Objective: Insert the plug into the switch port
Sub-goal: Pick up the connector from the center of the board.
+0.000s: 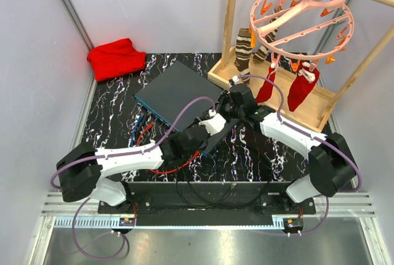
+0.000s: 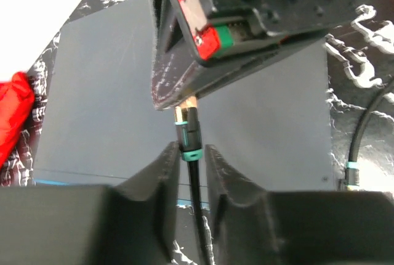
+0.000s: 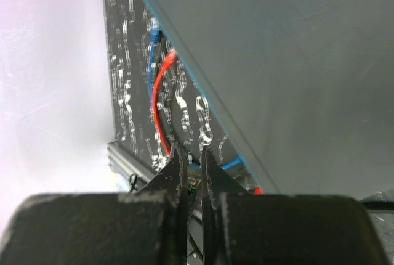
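Note:
The switch (image 1: 175, 89) is a flat dark grey box with a teal front edge, lying mid-table. It fills the left wrist view (image 2: 111, 92) and the right wrist view (image 3: 295, 61). The plug (image 2: 188, 130) has a black and teal boot on a black cable. My left gripper (image 2: 191, 149) is shut on the boot's lower end above the switch. My right gripper (image 3: 191, 154) is shut on the plug's clear tip from above; its fingers (image 2: 175, 89) show in the left wrist view. Both grippers meet in the top view, left (image 1: 202, 134) and right (image 1: 209, 149).
Red (image 3: 161, 101) and blue (image 3: 152, 37) cables sit plugged into the switch's front edge. Another black cable (image 2: 351, 175) lies at the right. A red cloth (image 1: 116, 57) lies at the back left. A wooden rack (image 1: 277, 80) with a pink hanger and socks stands at the back right.

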Available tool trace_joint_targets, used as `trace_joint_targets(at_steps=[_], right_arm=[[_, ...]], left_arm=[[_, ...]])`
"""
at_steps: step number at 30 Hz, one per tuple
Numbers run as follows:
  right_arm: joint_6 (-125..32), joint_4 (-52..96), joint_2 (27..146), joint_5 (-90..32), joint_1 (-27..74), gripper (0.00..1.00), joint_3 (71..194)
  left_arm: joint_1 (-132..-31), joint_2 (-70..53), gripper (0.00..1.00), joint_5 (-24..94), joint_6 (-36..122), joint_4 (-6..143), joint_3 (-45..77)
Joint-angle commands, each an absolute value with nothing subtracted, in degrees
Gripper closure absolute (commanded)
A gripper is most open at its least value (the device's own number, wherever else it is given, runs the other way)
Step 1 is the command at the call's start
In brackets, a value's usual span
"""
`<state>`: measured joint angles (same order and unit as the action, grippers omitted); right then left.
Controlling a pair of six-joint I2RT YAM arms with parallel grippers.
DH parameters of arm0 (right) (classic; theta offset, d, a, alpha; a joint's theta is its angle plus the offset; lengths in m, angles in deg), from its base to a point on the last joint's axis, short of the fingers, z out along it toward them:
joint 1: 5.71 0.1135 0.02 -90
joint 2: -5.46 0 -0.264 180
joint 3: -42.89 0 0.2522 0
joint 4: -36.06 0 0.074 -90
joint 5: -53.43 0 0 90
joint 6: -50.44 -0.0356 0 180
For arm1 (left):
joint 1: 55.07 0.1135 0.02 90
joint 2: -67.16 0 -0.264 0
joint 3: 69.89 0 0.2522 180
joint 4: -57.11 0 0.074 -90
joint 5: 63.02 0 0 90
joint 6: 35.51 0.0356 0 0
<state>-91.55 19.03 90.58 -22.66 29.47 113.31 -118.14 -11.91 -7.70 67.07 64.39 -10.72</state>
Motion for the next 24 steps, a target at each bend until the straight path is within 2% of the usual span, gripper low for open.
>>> trace_joint_targets(at_steps=[1, 2, 7, 10, 11, 15, 19, 24], right_arm=[[-91.2, 18.7, 88.3, -23.6, 29.4, 1.00, 115.9], [-91.2, 18.7, 88.3, -23.7, 29.3, 1.00, 116.0], [-90.4, 18.3, 87.9, -24.1, 28.2, 1.00, 115.8], [-88.5, 18.2, 87.6, -24.2, 27.3, 0.82, 116.3], [-87.6, 18.2, 87.8, -24.4, 27.1, 0.66, 116.6], [-80.4, 17.4, 87.1, -27.8, 26.7, 0.32, 117.7], [-71.8, 16.5, 86.7, -30.9, 24.5, 0.16, 117.6], [-63.7, 15.8, 88.4, -32.5, 21.4, 0.08, 118.0]], left_arm=[[-119.3, -14.1, 0.97, -13.0, 68.6, 57.8, -8.0], [-119.4, -14.6, 1.00, -12.4, 68.2, 58.8, -7.3], [-119.4, -13.1, 1.00, -11.4, 63.5, 61.7, -7.2], [-119.3, -10.6, 1.00, -8.6, 59.3, 64.7, -8.2], [-119.3, -9.9, 1.00, -6.4, 58.2, 66.5, -8.8], [-118.4, -6.1, 1.00, 0.4, 49.4, 70.2, -11.6], [-117.6, -1.5, 1.00, 6.6, 44.2, 72.5, -15.3], [-115.3, 0.3, 1.00, 16.3, 38.2, 73.7, -19.6]])
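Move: The connector, held by its metal end in the right fingers, already stands between the left hand's half-open tips, its middle about 2 cm ahead and 1 cm right of and below that hand. From the right hand it is about 2 cm back, 1 cm left, 2 cm below. The dark board's middle lies some 4 cm ahead of the left hand, 7 cm left and 14 cm below; the red plug is level with that hand, 22 cm left, 15 cm below. Left fingers pinch the connector, drawing it back some 5 cm as right fingers release and retreat forward-right. ##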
